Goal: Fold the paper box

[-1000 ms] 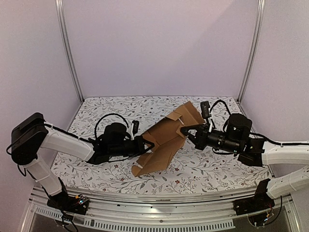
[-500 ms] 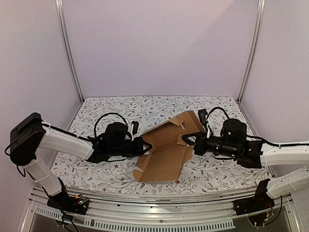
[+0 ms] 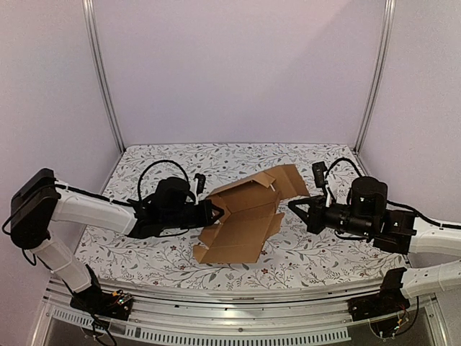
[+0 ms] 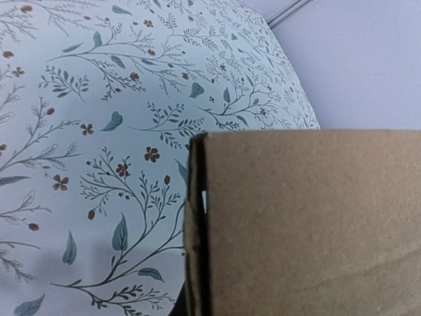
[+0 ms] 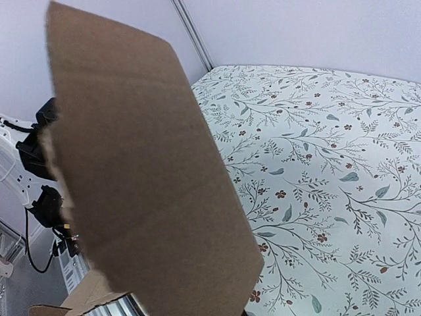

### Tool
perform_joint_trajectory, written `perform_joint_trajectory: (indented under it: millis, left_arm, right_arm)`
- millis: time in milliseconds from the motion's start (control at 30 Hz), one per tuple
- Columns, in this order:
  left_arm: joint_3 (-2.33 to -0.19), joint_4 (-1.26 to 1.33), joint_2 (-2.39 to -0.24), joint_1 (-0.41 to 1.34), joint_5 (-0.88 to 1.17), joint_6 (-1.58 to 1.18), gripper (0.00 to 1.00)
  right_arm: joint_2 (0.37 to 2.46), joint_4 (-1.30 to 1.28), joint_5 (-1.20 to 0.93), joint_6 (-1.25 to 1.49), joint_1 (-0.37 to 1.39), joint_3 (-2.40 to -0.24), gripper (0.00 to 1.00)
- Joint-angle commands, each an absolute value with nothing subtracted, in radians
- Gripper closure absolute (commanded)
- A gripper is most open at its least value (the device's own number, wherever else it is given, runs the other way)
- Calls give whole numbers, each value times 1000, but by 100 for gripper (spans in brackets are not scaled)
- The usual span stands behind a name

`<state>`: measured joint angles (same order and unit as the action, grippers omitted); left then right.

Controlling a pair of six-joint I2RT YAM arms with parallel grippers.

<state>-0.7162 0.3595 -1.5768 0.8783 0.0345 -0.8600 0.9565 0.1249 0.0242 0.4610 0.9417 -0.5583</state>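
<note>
The paper box point(image 3: 245, 223) is a brown cardboard sheet with creases and flaps, lying half unfolded in the middle of the floral table point(image 3: 166, 162). Its far panel point(image 3: 252, 189) is tilted up. My left gripper point(image 3: 213, 213) is shut on the sheet's left edge. In the left wrist view the cardboard point(image 4: 309, 224) fills the lower right and hides the fingers. My right gripper point(image 3: 292, 205) is shut at the sheet's right side. In the right wrist view a cardboard flap point(image 5: 145, 184) runs down to the jaws and covers them.
Two metal posts point(image 3: 101, 72) point(image 3: 374, 72) stand at the table's back corners against pale walls. A metal rail point(image 3: 230, 292) runs along the near edge. The left arm's dark body point(image 5: 39, 145) shows behind the flap in the right wrist view.
The cardboard was held up steeply a second ago and now lies lower and flatter over the table. The right gripper has drawn back to the right; the left has shifted a little.
</note>
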Motion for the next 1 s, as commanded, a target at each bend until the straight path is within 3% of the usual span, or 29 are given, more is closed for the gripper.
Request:
perform_joint_trajectory:
  millis: [0, 167, 367, 633, 800, 967]
  left_arm:
    - [-739, 281, -1550, 855, -57, -780, 100]
    - [-748, 220, -1529, 847, -131, -726, 100]
    - [-753, 153, -1483, 844, -227, -641, 100]
    - [-729, 138, -1413, 844, -200, -537, 100]
    - [-713, 124, -1363, 844, -145, -475, 100]
    - [-712, 99, -1331, 844, -95, -429, 100]
  right_arm:
    - [882, -25, -4, 401, 945, -596, 99]
    - [813, -194, -69, 330, 945, -635, 92]
    - [724, -317, -39, 279, 945, -669, 71]
    - [757, -419, 90, 164, 944, -728, 42]
    - [805, -451, 101, 93, 944, -765, 38]
    - [838, -446, 14, 67, 945, -793, 41]
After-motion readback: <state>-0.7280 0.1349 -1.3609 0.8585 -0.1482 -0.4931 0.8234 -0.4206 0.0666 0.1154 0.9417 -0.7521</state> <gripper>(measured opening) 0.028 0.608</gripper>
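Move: The right flap of the paper box stands close in front of the shut right fingers, its middle about 5 cm ahead, 2 cm left and 4 cm above them. The box's lower panel lies roughly 14 cm left of that hand, 3 cm nearer the base and 12 cm below. The left hand already pinches the box's left edge; from it, the right flap is about 19 cm to the right, 2 cm ahead and 12 cm higher. The right hand backs off from the right flap, about 4 cm rightward and at first 3–4 cm back and a little up, then eases partly forward and down again while its fingers open from shut to over half wide and the wrist rolls some 20 degrees, left side down, leaving the open fingers just beyond the flap's free end. Meanwhile the left hand keeps its pinch on the box's left edge and carries it about 5 cm left, then lifts about 5 cm, rolling its left side up and tipping its fingers up. ##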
